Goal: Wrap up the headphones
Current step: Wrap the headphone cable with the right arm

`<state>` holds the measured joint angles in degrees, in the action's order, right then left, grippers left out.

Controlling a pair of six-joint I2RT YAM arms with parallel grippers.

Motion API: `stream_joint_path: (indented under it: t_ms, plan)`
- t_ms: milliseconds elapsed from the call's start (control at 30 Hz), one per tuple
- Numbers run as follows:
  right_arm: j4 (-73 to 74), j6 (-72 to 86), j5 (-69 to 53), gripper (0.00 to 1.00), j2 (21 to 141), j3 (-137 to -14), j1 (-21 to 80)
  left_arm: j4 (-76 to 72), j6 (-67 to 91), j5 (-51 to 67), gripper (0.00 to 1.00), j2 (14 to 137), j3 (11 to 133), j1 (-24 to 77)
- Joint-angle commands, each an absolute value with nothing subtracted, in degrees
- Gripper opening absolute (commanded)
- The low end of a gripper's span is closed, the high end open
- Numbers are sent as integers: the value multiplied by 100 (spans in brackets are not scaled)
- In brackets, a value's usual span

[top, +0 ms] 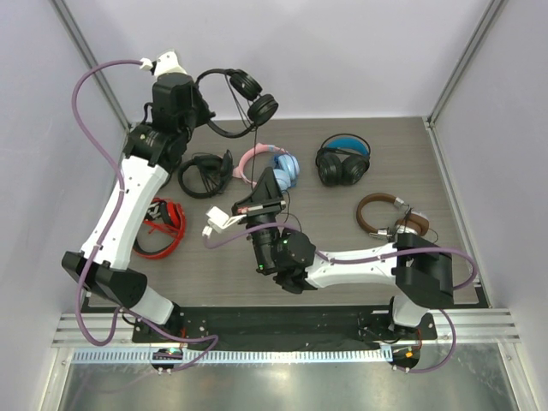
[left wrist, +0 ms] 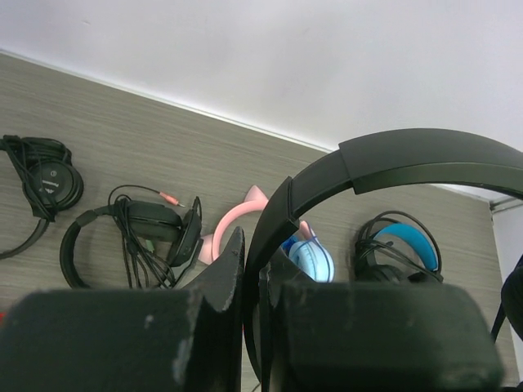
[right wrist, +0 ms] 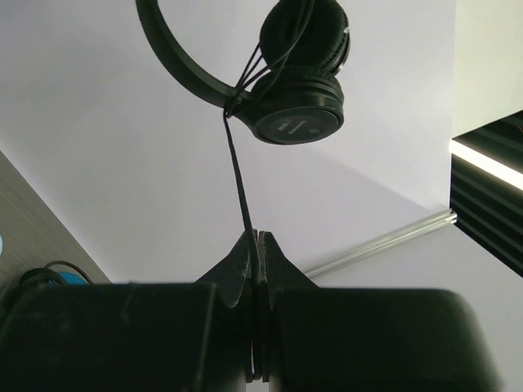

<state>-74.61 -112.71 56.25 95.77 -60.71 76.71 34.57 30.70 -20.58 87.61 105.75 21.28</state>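
The slim black headphones [top: 248, 96] hang in the air at the back left, earcups side by side. My left gripper [top: 204, 110] is shut on their thin headband [left wrist: 392, 159], which runs between its fingers [left wrist: 233, 269]. The thin cable [top: 258, 141] runs taut from the earcups down to my right gripper [top: 269, 178], which is shut on it above the table's middle. In the right wrist view the earcups [right wrist: 298, 106] sit overhead, the cable [right wrist: 239, 180] looped over them and coming straight down into the closed right gripper [right wrist: 258, 237].
On the table [top: 342, 248] lie a black headset with tangled cord [top: 204, 171], the pink-and-blue pair [top: 272, 167], the bulky black pair with blue lining [top: 342, 161], a brown pair [top: 385, 214] and a red pair [top: 163, 227] beside the left arm.
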Motion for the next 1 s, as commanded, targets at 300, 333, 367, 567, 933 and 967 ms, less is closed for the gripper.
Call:
stream_joint_path:
  t_ms: [300, 333, 367, 567, 933, 967]
  plan:
    - [-9589, -12252, 4571, 5, 9061, -6249, 7665, 3023, 2488, -1776, 0, 8859, 10477, 2083]
    - [-9598, -12287, 4440, 5, 9062, -6362, 7612, 3006, 2418, -1741, 0, 8825, 10442, 2083]
    - [-9589, -12313, 4378, 6, 9079, -6433, 7550, 2988, 2400, -1679, 0, 8807, 10415, 2092]
    - [-9519, -12296, 3903, 9, 9219, -7004, 7137, 2813, 2233, -1468, 0, 8666, 10178, 2144]
    - [-8879, -11734, 3875, 29, 9589, -8208, 6698, 2620, 1995, -1143, 0, 8552, 9967, 2311]
    - [-8781, -11672, 3893, 28, 9589, -8261, 6671, 2576, 1986, -1125, 0, 8534, 9923, 2303]
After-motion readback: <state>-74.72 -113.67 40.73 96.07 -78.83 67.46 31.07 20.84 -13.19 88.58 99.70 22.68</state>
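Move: My right fingers are already shut on the headphone cable. The ear cups of the black headphones it runs up to are about 18 cm ahead, 3 cm to the left and some 5 cm above that hand. On the table, roughly 37 cm below, the pink-and-blue headphones lie about 22 cm straight ahead, and the black headphones with the bundled cable 19 cm ahead and 20 cm left. From my left hand, which holds the headband, the cups sit level fore and aft, about 14 cm right and 3 cm higher. I sweep my right hand up some 14 cm, carrying the cable up to and above the ear cups, with only a little drift forward and right once it gets going. I tip its fingers up nearly 20 degrees and roll the left side upward, then part them around the cable in the second half. My left hand keeps its pinch on the headband and brings the headphones down about 4 cm and 3 cm to the right, turning them slightly clockwise. ##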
